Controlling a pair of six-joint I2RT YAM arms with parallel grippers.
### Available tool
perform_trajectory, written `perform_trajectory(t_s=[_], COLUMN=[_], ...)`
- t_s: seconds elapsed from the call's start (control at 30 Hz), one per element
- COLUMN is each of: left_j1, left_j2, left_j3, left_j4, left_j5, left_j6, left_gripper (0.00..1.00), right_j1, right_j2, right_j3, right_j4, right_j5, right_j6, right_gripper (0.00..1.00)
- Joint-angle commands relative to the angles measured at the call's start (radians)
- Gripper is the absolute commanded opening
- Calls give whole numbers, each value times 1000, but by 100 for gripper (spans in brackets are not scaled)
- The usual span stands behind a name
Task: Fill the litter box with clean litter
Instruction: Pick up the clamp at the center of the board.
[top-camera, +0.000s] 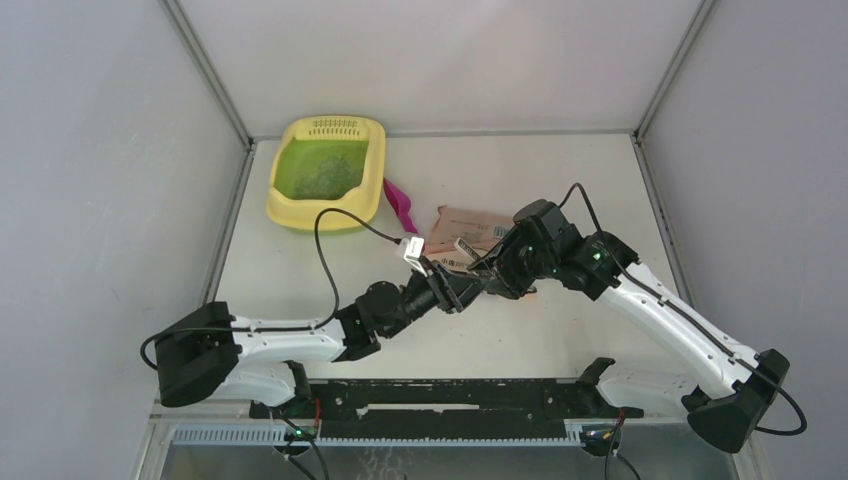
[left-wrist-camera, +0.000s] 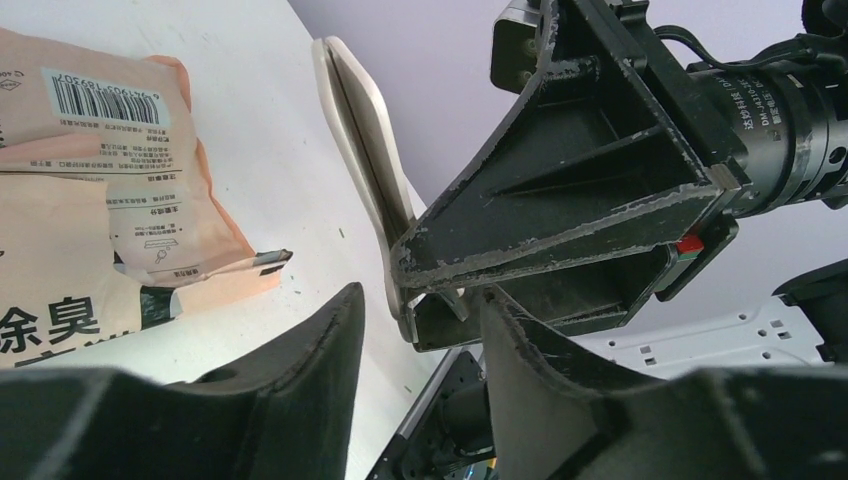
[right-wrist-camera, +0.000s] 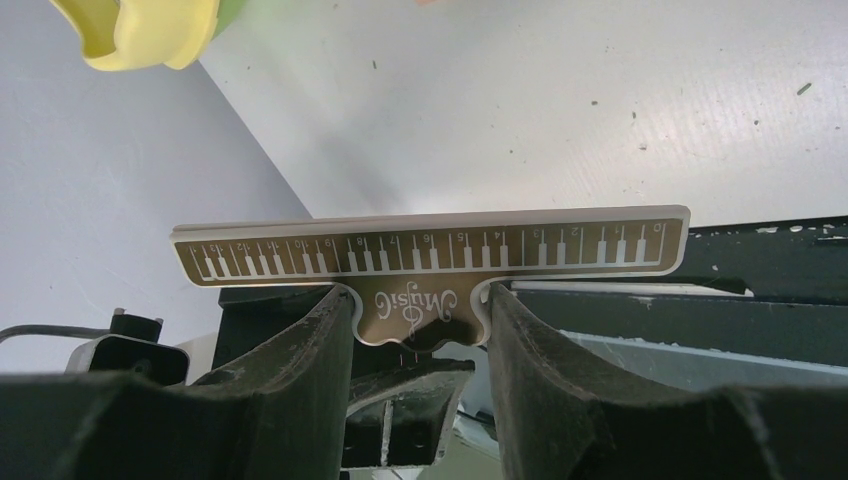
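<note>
The pale yellow litter box (top-camera: 290, 215) stands at the far left of the table, with grey-green clean litter (top-camera: 322, 172) speckled over its green floor. A corner of the litter box (right-wrist-camera: 140, 35) shows in the right wrist view. Mid-table, my right gripper (right-wrist-camera: 420, 295) is shut on the tab of a gold clip (right-wrist-camera: 430, 250) printed with piano keys. My left gripper (left-wrist-camera: 420, 300) faces it, open. The cream edge of the clip (left-wrist-camera: 365, 150) reaches down to between the left fingertips. The two grippers meet just in front of the peach bag (top-camera: 465, 225).
A magenta scoop (top-camera: 400, 203) lies between the litter box and the peach bag (left-wrist-camera: 90, 180). Grey walls close in the table on the left, right and back. The black rail at the near edge carries both arm bases.
</note>
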Motion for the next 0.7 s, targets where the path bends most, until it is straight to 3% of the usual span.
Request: perform_trajectory(t_s=[0.0,0.23,0.33,0.53,0.67], left_j1=[-5,-2,1,28,59], left_j2=[4,7,8,-19,-66], left_j3=[45,41,37,4,-2], left_j4=[66,69,71,75,-17], left_j5=[14,15,15,23,34], left_j6=[7,-6,-14,-46,-56], left_gripper=[48,27,24,24,23], right_j1=[4,6,7,-5,-43], right_j2=[-8,-7,-8,-28,-59], right_j3=[35,35,35,34,35], right_j4=[39,39,44,42,37], right_j5=[-13,-7,-9,-27,-57], right_j6=[-14,-13,-17,-68,-152], right_gripper=[29,30,36,63,98])
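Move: The clamp is in the air between the grippers, its handle still pinched by the right fingers; its middle is about 3 cm ahead of the left hand and 1 cm higher. From the right hand, it is roughly 1 cm ahead, 1 cm left and 1 cm below. The litter bag lies some 15 cm ahead of the left hand and 1 cm right, 20 cm down; the scoop is about 24 cm ahead and 16 cm left, 21 cm down. Staying almost in place, the left hand closes its half-open fingers to about a third and pinches the near end of the clamp, by the handle. Only then do the right fingers spread wide and let go of the handle, that hand hardly shifting, while the left keeps its grip and eases less than 1 cm forward. ##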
